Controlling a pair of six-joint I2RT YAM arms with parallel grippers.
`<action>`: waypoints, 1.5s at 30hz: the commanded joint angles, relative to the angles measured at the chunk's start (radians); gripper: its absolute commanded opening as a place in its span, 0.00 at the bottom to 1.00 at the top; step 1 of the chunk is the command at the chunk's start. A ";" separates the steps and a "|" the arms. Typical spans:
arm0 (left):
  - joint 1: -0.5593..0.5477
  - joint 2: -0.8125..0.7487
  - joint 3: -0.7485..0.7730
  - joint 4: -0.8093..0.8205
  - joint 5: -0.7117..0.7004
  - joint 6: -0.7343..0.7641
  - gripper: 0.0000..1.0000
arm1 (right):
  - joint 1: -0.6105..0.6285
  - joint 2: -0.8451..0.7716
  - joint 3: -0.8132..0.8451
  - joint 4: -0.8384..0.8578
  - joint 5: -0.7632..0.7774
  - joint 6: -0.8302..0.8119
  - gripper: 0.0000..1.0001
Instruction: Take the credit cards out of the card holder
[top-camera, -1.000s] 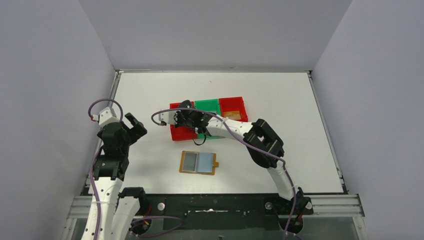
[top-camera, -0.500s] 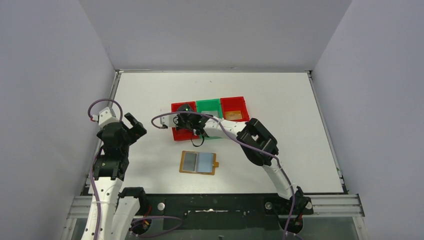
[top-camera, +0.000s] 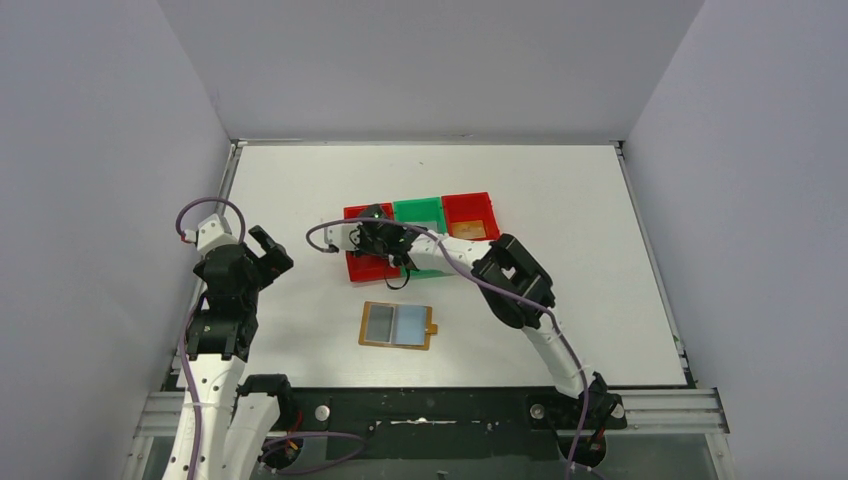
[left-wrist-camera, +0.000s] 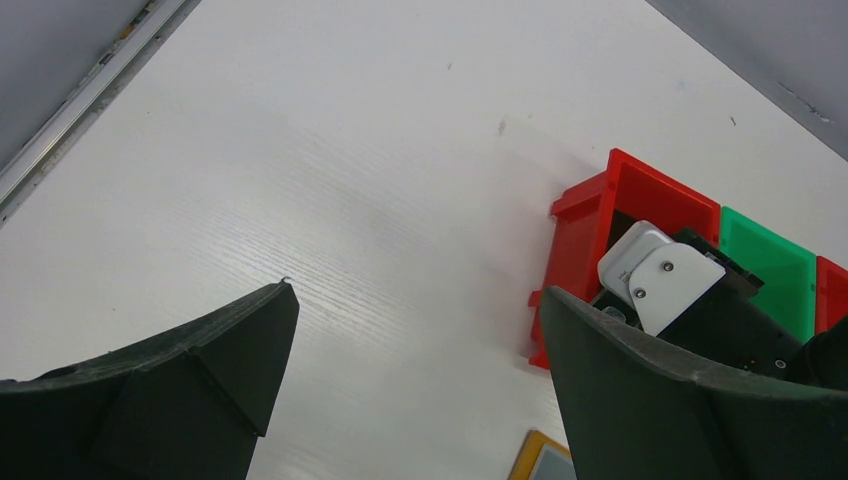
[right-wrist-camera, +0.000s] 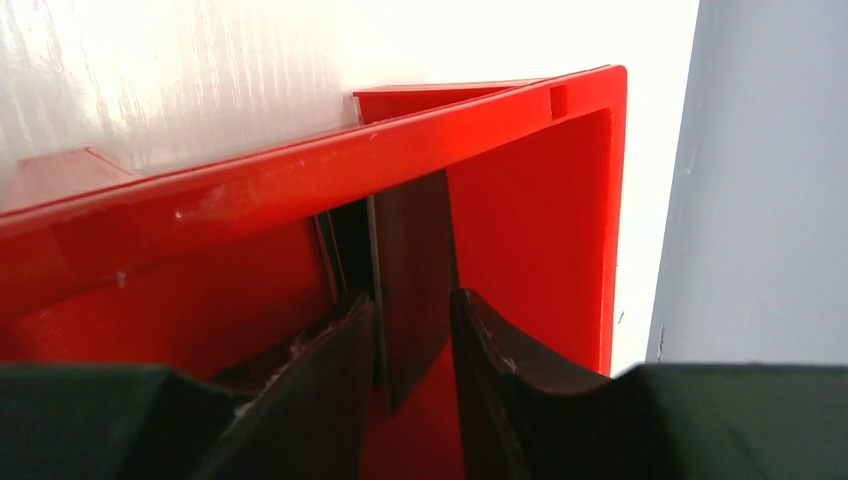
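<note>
The card holder (top-camera: 397, 324) lies open and flat on the table in front of the bins, tan-edged with grey-blue sleeves; its corner (left-wrist-camera: 540, 462) shows in the left wrist view. My right gripper (top-camera: 372, 228) reaches down into the left red bin (top-camera: 362, 265). In the right wrist view its jaws (right-wrist-camera: 412, 300) stand parted around a dark credit card (right-wrist-camera: 410, 270). That card stands on edge against the left finger, with a gap to the right finger. An orange-brown card (top-camera: 463, 231) lies in the right red bin (top-camera: 470, 210). My left gripper (top-camera: 268, 247) hovers open and empty at the left.
A green bin (top-camera: 416, 211) sits between the two red bins, all in a row at mid-table. The right arm's forearm and cable cross over the bins' front edge. The left red bin's walls (right-wrist-camera: 540, 200) closely surround the right fingers.
My right gripper's jaws have opened off the dark card inside the left red bin. The right arm has shifted slightly left. The left arm has not moved.
</note>
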 joint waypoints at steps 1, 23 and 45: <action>-0.001 -0.005 0.015 0.025 -0.009 0.004 0.94 | -0.017 -0.041 0.016 0.036 -0.006 0.024 0.37; -0.001 0.016 0.011 0.032 0.027 0.012 0.94 | -0.027 -0.182 -0.076 0.116 -0.124 0.165 0.57; -0.001 0.053 0.014 0.028 0.035 0.015 0.94 | 0.129 -0.581 -0.497 -0.003 0.155 1.549 0.62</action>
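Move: The dark card I have brought over stands at my right fingertips inside the left red bin, 1 cm ahead and about 1 cm lower. That bin's middle is roughly 3 cm right and 2 cm back of my hand point; the green bin's middle is about 13 cm right and 1 cm back. The card holder lies some 20 cm back, 10 cm right and 4 cm lower. From my left hand the card is about 15 cm ahead, 16 cm right and 16 cm down. I open my right fingers further around the dark card while the hand stays low in the left red bin, then lift them clear. I rise about 15 cm, ever faster, then also draw back some 10 cm towards me, rolling the wrist roughly 70 degrees clockwise with the fingers still slanting forward, left and down. ##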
